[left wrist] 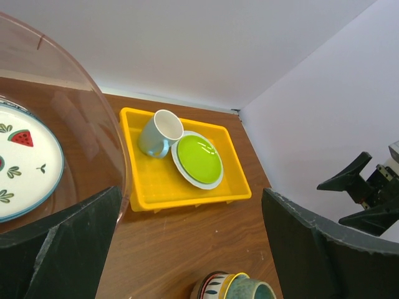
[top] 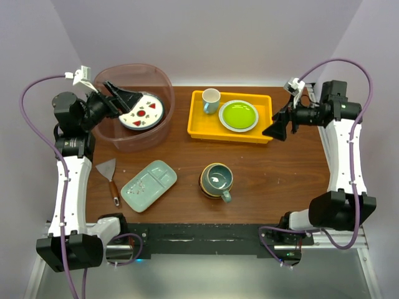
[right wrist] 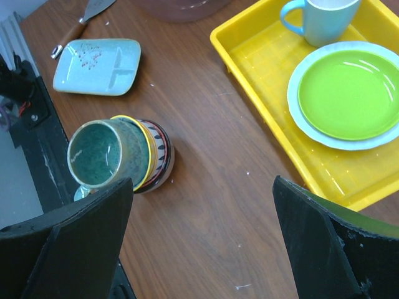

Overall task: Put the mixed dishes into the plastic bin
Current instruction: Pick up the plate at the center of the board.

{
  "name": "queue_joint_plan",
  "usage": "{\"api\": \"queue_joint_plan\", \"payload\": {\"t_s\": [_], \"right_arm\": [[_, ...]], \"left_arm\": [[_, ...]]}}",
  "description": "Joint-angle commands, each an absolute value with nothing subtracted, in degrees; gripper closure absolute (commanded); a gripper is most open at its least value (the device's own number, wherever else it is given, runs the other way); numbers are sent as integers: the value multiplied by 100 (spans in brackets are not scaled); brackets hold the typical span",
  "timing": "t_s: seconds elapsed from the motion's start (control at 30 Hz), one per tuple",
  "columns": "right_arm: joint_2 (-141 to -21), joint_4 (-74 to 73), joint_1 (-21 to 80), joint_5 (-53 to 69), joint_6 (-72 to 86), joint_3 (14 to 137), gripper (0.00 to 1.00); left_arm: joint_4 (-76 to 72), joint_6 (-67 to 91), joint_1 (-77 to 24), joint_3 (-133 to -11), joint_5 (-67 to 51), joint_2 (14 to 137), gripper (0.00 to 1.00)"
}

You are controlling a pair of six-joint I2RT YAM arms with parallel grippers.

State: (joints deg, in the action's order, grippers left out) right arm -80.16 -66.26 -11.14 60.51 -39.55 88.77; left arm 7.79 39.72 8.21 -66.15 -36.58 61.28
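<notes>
The plastic bin (top: 137, 144) stands at the back left, and a white plate with red marks (top: 144, 113) lies inside it. My left gripper (top: 131, 104) hangs open over the bin, high above that plate (left wrist: 25, 162), with nothing between its fingers (left wrist: 68, 249). A pale green divided tray (top: 149, 185) lies on the table in front of the bin. At mid table a teal mug (top: 217, 179) sits in stacked patterned bowls (right wrist: 157, 156). My right gripper (top: 275, 126) is open and empty, off the right end of the yellow tray.
A yellow tray (top: 198, 124) at the back middle holds a small light-blue cup (top: 211, 99) and a lime-green plate (top: 238, 115). A spatula (top: 109, 177) lies left of the green tray. White walls close in the back and sides.
</notes>
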Motion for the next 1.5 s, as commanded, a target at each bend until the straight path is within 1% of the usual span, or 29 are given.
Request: {"api": "queue_joint_plan", "payload": {"t_s": [0.0, 0.27, 0.4, 0.5, 0.53, 0.6, 0.63, 0.7, 0.73, 0.9, 1.1, 1.13, 1.3, 1.47], "right_arm": [[-8147, -7092, -792, 5775, -4525, 9386, 2], [-8534, -7611, -45, 5011, -5001, 10167, 2], [-8569, -7497, 702, 4650, -5045, 10423, 2], [-8552, -7287, 1369, 4255, -5115, 10433, 2], [-8552, -7225, 1789, 4115, -5150, 10407, 2], [-8534, -7058, 2239, 3729, -5316, 10363, 2], [-8517, -6979, 2676, 3622, -5343, 10319, 2], [-8525, -6803, 3118, 3281, -5536, 10283, 2], [-8525, -6742, 3520, 3191, -5607, 10231, 2], [-8552, -6127, 4551, 2743, -5818, 9923, 2], [-8736, -5047, 5912, 1961, -5547, 9204, 2], [-8771, -4732, 6037, 1647, -5450, 9141, 2], [-9184, -3896, 6713, 968, -5028, 8852, 2], [-9509, -3165, 7119, 362, -4878, 8517, 2]], "left_arm": [[1088, 3569, 721, -6969, -3516, 5941, 0], [1713, 2919, 370, -7180, -2927, 5924, 0], [1907, 2742, 185, -7207, -2690, 5985, 0], [1881, 2803, 158, -7041, -2689, 5985, 0], [1881, 2821, 158, -7014, -2681, 5985, 0], [1951, 2813, 158, -6944, -2594, 5942, 0], [1986, 2804, 167, -6935, -2549, 5941, 0], [1978, 2847, 176, -6873, -2488, 5941, 0], [1978, 2961, 184, -6864, -2453, 5941, 0], [2030, 3427, 211, -6794, -2295, 5950, 0], [2417, 3350, 211, -6917, -1671, 5845, 0], [2487, 3296, 211, -6943, -1609, 5793, 0], [2751, 2945, 211, -7031, -1178, 5687, 0], [3049, 2716, 211, -6979, -757, 5511, 0]]}}
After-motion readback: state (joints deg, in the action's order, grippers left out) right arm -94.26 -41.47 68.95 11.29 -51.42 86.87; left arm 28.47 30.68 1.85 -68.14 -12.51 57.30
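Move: The green rectangular plate lies about 46 cm to my right hand's left and 9 cm back, some 26 cm lower. The mug stack stands between, about 20 cm left and 10 cm back, its middle 18 cm down. The yellow tray's middle is 24 cm ahead and 12 cm left; the spatula lies 16 cm left of the plate, level with it. From my left hand the plate is about 13 cm back, 4 cm right and 35 cm down. I swing my empty, open right hand some 32 cm left and about 15 cm back, over the mug stack towards the green plate, sinking about 9 cm late on while the wrist turns counter-clockwise until the fingers point left and steeply down. My open left hand sinks about 5 cm, drifts a little left, tips down and turns counter-clockwise. ##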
